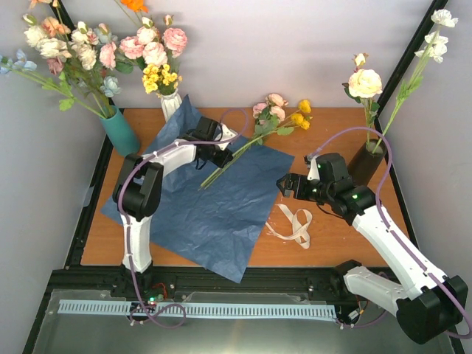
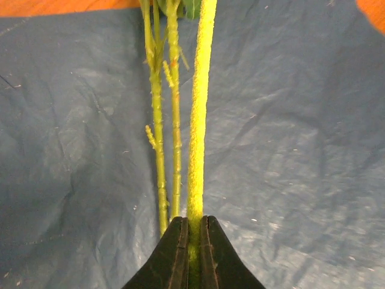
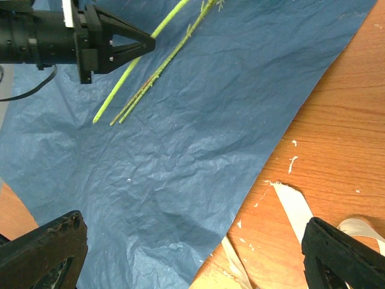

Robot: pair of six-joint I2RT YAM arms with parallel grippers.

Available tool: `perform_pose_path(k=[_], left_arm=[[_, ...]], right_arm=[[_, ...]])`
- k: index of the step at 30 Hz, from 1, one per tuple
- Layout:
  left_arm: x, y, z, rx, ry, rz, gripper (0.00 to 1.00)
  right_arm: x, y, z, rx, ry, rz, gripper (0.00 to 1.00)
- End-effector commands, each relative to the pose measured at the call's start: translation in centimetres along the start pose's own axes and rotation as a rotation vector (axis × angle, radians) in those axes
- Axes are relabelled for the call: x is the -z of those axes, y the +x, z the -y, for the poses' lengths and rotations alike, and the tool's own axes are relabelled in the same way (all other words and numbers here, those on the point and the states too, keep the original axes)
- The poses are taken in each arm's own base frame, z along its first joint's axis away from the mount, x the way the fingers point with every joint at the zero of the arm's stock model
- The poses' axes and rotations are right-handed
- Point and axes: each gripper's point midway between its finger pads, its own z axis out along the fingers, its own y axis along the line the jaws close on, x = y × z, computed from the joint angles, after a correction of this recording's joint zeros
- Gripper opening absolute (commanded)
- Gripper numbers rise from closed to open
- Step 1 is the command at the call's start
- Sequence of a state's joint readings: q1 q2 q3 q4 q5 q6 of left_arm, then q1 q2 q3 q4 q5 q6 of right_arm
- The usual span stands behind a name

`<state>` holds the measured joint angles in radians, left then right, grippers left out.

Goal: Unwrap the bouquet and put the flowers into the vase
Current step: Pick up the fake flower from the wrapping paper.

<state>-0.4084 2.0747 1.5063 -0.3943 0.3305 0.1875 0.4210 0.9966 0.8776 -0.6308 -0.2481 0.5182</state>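
Observation:
The flowers (image 1: 284, 112) lie unwrapped across the dark-blue paper (image 1: 214, 214), with pink and yellow blooms at the far end and stems running down-left. My left gripper (image 1: 223, 153) is shut on the thickest, fuzzy yellow-green stem (image 2: 198, 120), which runs straight up from the pinching jaws of the left gripper (image 2: 194, 226). Two thinner stems (image 2: 159, 120) lie beside it on the paper (image 2: 301, 150). My right gripper (image 1: 285, 184) hovers open over the paper's right edge (image 3: 180, 150) with nothing between its fingers. The beige ribbon (image 1: 295, 225) lies loose on the table. The dark vase (image 1: 365, 164) stands at the far right.
A teal vase (image 1: 119, 131) and a white ribbed vase (image 1: 171, 103), both full of flowers, stand at the back left. The dark vase holds a cream rose (image 1: 364, 82) and white blooms. Black frame rails (image 1: 402, 59) border the wooden table (image 1: 346, 243).

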Motion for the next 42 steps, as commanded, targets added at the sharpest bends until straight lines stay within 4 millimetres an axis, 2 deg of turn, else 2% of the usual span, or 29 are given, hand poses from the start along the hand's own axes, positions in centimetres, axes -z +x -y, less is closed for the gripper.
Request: perform_pose_path(k=[1, 5, 10, 14, 19, 28, 33, 42], left_arm=[[2.7, -1.8, 1.2, 0.06, 0.034, 0.059, 0.0], [4.1, -1.6, 2.6, 0.106, 0.072, 0.073, 0.0], [6.6, -1.5, 6.1, 0.117, 0.201, 0.127, 0.0], [8.5, -1.3, 8.2, 0.156, 0.269, 0.164, 0.0], [11.6, -1.7, 11.1, 0.196, 0.384, 0.235, 0.0], [17.7, -2.9, 15.8, 0.156, 0.472, 0.362, 0.0], [20.3, -2.7, 17.7, 0.141, 0.515, 0.413, 0.0], [24.6, -1.8, 19.9, 0.111, 0.582, 0.489, 0.0]], right_arm=[[0.5, -0.8, -0.9, 0.003, -0.021, 0.037, 0.95], [0.5, -0.7, -1.3, -0.01, -0.051, 0.039, 0.96], [0.7, -0.8, -1.9, -0.032, -0.088, 0.046, 0.96], [1.5, -1.2, -2.8, -0.033, -0.124, 0.061, 0.97], [2.4, -1.7, -4.2, -0.037, -0.202, 0.095, 0.99], [4.1, -2.4, -7.4, -0.053, -0.37, 0.12, 0.99], [4.9, -2.4, -9.0, -0.039, -0.432, 0.123, 0.99], [6.3, -2.9, -11.3, 0.014, -0.467, 0.145, 0.99]])
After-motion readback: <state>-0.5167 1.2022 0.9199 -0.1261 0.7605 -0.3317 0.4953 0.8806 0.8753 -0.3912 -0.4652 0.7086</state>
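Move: The yellow flower's stem is already pinched in my left hand. It is bound for my open right gripper, about 19 cm back, 17 cm to the right and 13 cm higher. The pink flowers' heads lie some 16 cm ahead of my left hand, 12 cm to its right and slightly lower. From my right hand, the pinched stem is about 19 cm ahead, 17 cm left and 13 cm down; the black vase stands roughly 10 cm ahead, 17 cm right and 9 cm lower, and the ribbon 10 cm back, 1 cm left, 19 cm down. Keeping the stem pinched, my left hand draws back and up off the wrapping paper, about 20 cm each way, swinging its fingers up some 40 degrees until they point right, towards my right gripper. My right hand comes to meet the stem, rising about 8 cm and edging 5 cm left, its wide-open fingers tilting up about 20 degrees towards my left hand. ##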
